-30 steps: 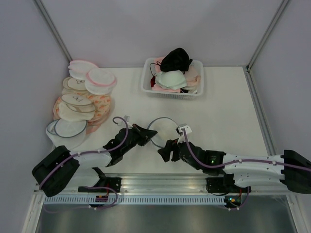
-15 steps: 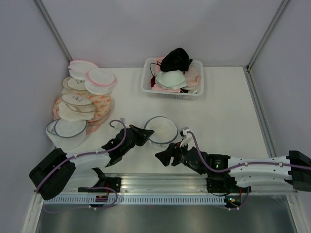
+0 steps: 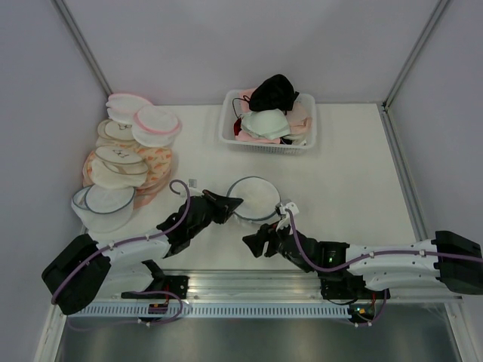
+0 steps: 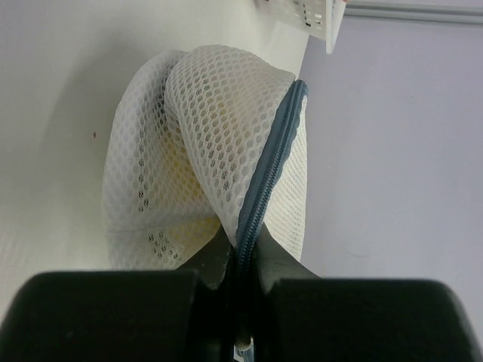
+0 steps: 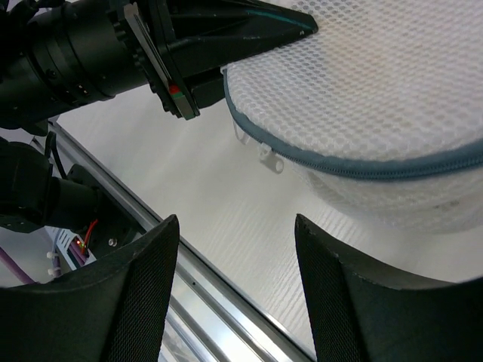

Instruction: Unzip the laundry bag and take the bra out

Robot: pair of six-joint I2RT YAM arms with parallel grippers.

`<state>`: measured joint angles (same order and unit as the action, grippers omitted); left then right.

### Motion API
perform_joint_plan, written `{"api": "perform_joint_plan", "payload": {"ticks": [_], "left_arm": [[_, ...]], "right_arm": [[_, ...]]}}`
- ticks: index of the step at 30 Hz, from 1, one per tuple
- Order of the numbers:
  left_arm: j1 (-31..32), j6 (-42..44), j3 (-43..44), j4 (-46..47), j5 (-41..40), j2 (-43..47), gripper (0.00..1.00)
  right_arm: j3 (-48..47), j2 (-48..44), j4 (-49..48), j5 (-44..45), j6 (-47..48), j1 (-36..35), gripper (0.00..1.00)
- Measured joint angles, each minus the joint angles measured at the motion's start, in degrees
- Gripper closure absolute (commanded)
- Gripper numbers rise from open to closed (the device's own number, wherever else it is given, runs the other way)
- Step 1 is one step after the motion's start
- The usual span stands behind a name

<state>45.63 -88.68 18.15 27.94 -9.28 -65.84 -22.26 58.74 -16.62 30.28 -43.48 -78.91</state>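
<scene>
The laundry bag [image 3: 253, 197], round white mesh with a blue-grey zipper rim, is held tilted above the table in front of the arms. My left gripper [image 3: 233, 204] is shut on its left rim; in the left wrist view the zipper band [image 4: 273, 147] runs straight into the pinched jaws of the left gripper [image 4: 243, 256]. The bra is hidden inside; only a faint yellow tint [image 4: 183, 162] shows through the mesh. My right gripper [image 3: 254, 243] stands open just near of the bag, touching nothing. In the right wrist view the small zipper pull [image 5: 272, 161] hangs off the rim, above the right gripper [image 5: 238, 256].
A white basket [image 3: 226, 133] heaped with other bras stands at the back centre. A pile of round pink-rimmed and orange-patterned bags [image 3: 128, 158] fills the left side. An aluminium rail [image 3: 249, 283] runs along the near edge, close under the right gripper. Walls close in both sides.
The bag still shows its flat face. The right gripper has drawn back toward the near edge, its jaws narrowing slightly. The left grip is unchanged.
</scene>
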Motion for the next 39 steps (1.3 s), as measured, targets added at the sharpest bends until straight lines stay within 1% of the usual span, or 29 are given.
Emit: {"api": "perform_joint_plan", "payload": {"ticks": [8, 17, 19, 21, 23, 25, 26, 28, 29, 30, 31, 36, 39], "left_arm": [[0.0, 0.0, -0.1, 2.0, 5.4, -0.6, 0.98], [0.5, 0.0, -0.3, 2.2, 6.7, -0.7, 0.98], [0.6, 0.0, -0.3, 2.3, 6.7, -0.8, 0.98], [0.9, 0.0, -0.6, 2.3, 6.7, -0.9, 0.98], [1.2, 0.0, -1.1, 2.3, 6.7, -1.0, 0.98], [1.4, 0.0, -1.7, 2.4, 6.6, -1.5, 0.98], [1.4, 0.0, -1.9, 2.4, 6.7, -1.9, 0.98], [1.4, 0.0, -2.5, 3.1, 6.7, -2.9, 0.98], [1.4, 0.0, -2.8, 3.5, 6.7, -3.2, 0.98], [1.4, 0.0, -3.2, 4.0, 6.7, -3.6, 0.98], [1.4, 0.0, -3.4, 4.2, 6.7, -3.9, 0.98], [1.5, 0.0, -3.9, 5.2, 6.6, -4.0, 0.98], [1.5, 0.1, -4.3, 5.1, 6.5, -2.7, 0.98]], "right_arm": [[0.0, 1.1, -2.1, 1.4, 3.5, 0.1, 0.35], [-1.3, 5.3, -2.6, 1.7, 5.7, 1.3, 0.46], [-2.2, 5.9, -2.6, 1.8, 6.1, 1.3, 0.52], [-2.8, 5.9, -2.7, 2.0, 6.3, 1.3, 0.55], [-3.1, 5.9, -2.6, 2.2, 6.3, 1.3, 0.63], [-3.2, 5.8, -2.2, 2.6, 6.3, 1.3, 0.68], [-3.3, 5.8, -1.8, 2.7, 6.2, 1.3, 0.76], [-3.5, 5.8, -0.8, 3.0, 6.0, 1.3, 0.83], [-3.7, 5.8, -0.2, 3.1, 5.8, 1.3, 0.93], [-3.9, 5.8, 0.6, 3.3, 5.7, 1.3, 0.97], [-4.0, 5.8, 1.3, 3.5, 5.3, 1.3, 1.00], [-4.6, 5.3, 5.3, 3.6, 3.1, 1.3, 1.00], [-5.4, 4.0, 9.9, 3.7, 2.0, 1.3, 0.99]]}}
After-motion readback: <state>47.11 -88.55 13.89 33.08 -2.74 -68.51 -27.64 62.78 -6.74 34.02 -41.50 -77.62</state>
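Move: The zip pull on the laundry bag's near rim lies about 6 cm ahead of the open right fingers, 2 cm to their left and 1 cm above. The bag's body is centred some 14 cm ahead of them, 1 cm to the right and 3 cm lower. From the left hand, which already pinches the bag's rim, the pull lies roughly 4 cm back and 3 cm right at about its height; the right fingertips are about 11 cm back and 4 cm right of that hand. The zip pull is brought between the right fingers from both sides: the left hand keeps its pinch on the bag's rim and draws it back and down about 3 cm each, turning slightly clockwise, while the open right hand eases forward 2 cm and a little down. The right fingers then shut on the pull, roll about 10 degrees and start off to the right along the rim. ##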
